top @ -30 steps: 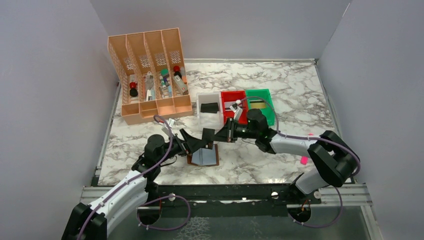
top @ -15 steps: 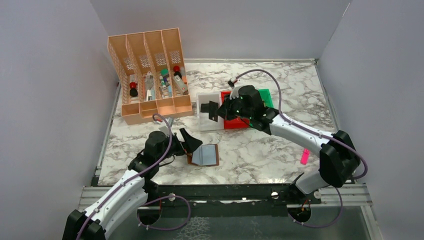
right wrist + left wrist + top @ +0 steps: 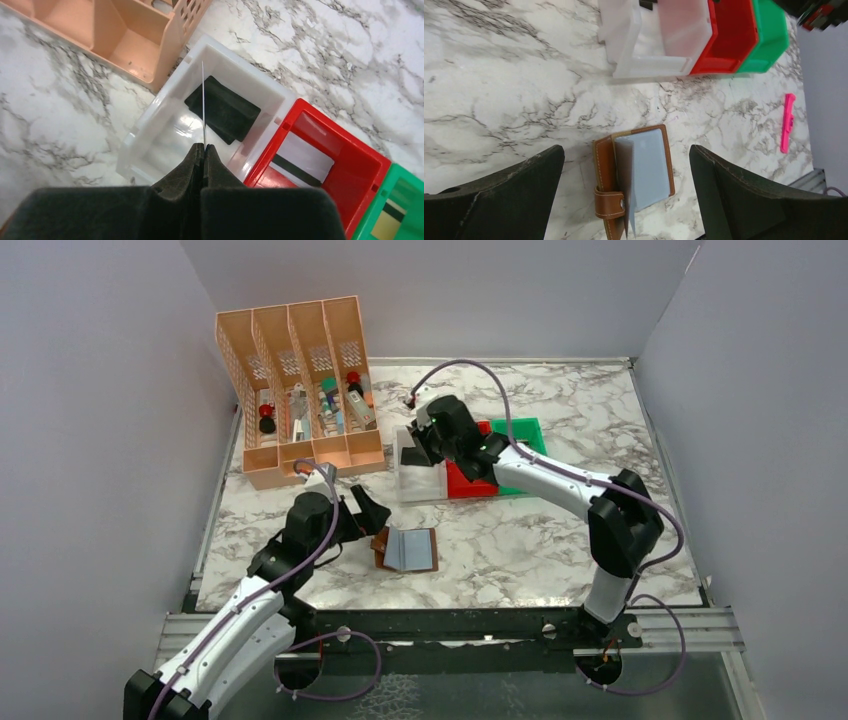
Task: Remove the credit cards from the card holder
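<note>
The brown card holder [image 3: 408, 550] [image 3: 634, 177] lies open on the marble, its grey-blue sleeves facing up and its strap at the left side. My left gripper [image 3: 365, 516] [image 3: 625, 150] is open, just left of the holder, with nothing between its fingers. My right gripper [image 3: 428, 443] [image 3: 204, 147] is shut on a thin credit card [image 3: 203, 100], seen edge-on, held over the white bin [image 3: 420, 490] [image 3: 150, 125]. A dark card [image 3: 222, 107] lies in that bin. One striped white card [image 3: 302, 160] lies in the red bin [image 3: 370, 165].
The green bin [image 3: 527, 430] [image 3: 400, 185] stands right of the red one and holds a card [image 3: 387, 217]. A peach desk organiser [image 3: 300, 390] with small items stands at the back left. A pink object [image 3: 789, 122] lies on the marble right of the holder.
My right arm swung from above the card holder to over the white bin, carrying the card. My left gripper opened wider and drew back left of the holder.
</note>
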Available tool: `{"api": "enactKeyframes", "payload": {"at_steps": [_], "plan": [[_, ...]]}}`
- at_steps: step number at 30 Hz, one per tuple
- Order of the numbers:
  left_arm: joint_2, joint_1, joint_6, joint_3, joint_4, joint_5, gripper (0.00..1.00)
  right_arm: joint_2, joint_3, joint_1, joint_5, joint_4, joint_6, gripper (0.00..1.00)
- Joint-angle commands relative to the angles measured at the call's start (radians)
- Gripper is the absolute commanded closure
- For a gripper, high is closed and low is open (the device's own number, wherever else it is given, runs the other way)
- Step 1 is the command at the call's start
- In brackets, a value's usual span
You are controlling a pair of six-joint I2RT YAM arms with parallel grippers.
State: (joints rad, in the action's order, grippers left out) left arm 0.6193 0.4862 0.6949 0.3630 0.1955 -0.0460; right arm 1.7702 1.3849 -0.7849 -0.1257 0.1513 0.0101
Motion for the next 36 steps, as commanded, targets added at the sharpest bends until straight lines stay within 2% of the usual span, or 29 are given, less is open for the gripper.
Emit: {"api": "enactKeyframes", "payload": {"at_steps": [1, 5, 7, 9, 11, 16, 25, 29, 36], "plan": [[0.028, -0.001, -0.044, 0.084, 0.1, 0.158, 0.01, 0.067, 0.041, -0.044, -0.16, -0.031, -0.219, 0.99], [0.091, -0.001, -0.018, 0.199, 0.162, 0.173, 0.01, 0.116, 0.05, -0.053, -0.143, -0.08, -0.317, 0.99], [0.121, -0.001, -0.081, 0.259, 0.171, 0.172, 0.01, 0.141, 0.048, -0.062, -0.168, -0.114, -0.365, 0.99], [0.148, -0.001, -0.156, 0.272, 0.172, 0.217, 0.01, 0.155, 0.026, -0.065, -0.174, -0.167, -0.421, 0.99], [0.18, 0.0, -0.155, 0.295, 0.207, 0.253, 0.01, 0.182, 0.016, -0.068, -0.2, -0.197, -0.475, 0.99], [0.222, -0.001, -0.141, 0.287, 0.167, 0.196, 0.01, 0.232, 0.008, -0.07, -0.222, -0.254, -0.579, 0.99], [0.182, -0.001, -0.141, 0.274, 0.172, 0.199, 0.01, 0.331, 0.059, -0.07, -0.266, -0.251, -0.603, 0.99], [0.152, -0.001, -0.196, 0.286, 0.175, 0.213, 0.01, 0.37, 0.074, -0.07, -0.285, -0.244, -0.622, 0.99], [0.13, -0.001, -0.227, 0.287, 0.183, 0.248, 0.01, 0.409, 0.138, -0.07, -0.246, -0.115, -0.542, 0.96]]}}
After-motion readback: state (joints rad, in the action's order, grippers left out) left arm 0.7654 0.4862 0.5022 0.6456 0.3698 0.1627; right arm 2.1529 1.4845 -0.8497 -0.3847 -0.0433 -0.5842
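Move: The right hand holds a credit card above the white tray, whose middle lies about 4 cm ahead, 1 cm to the left and 14 cm below. The red tray adjoins it, some 10 cm right and 4 cm ahead of the hand; the card holder lies 20 cm back, 3 cm left and 17 cm below. From the open left hand, the card holder is 4 cm back, 6 cm right and 12 cm below; the white tray is 19 cm ahead, 10 cm right and 9 cm below. The right hand lowers the card about 10 cm into the far half of the white tray while easing some 5 cm forward, rolling roughly 40 degrees so that its left side drops, and its fingers keep the card pinched. The left hand, fingers still wide open and touching nothing, backs away from the card holder, rising about 5 cm and going forward and left, with a brief dip on the way and a slight roll that lifts its left side. ##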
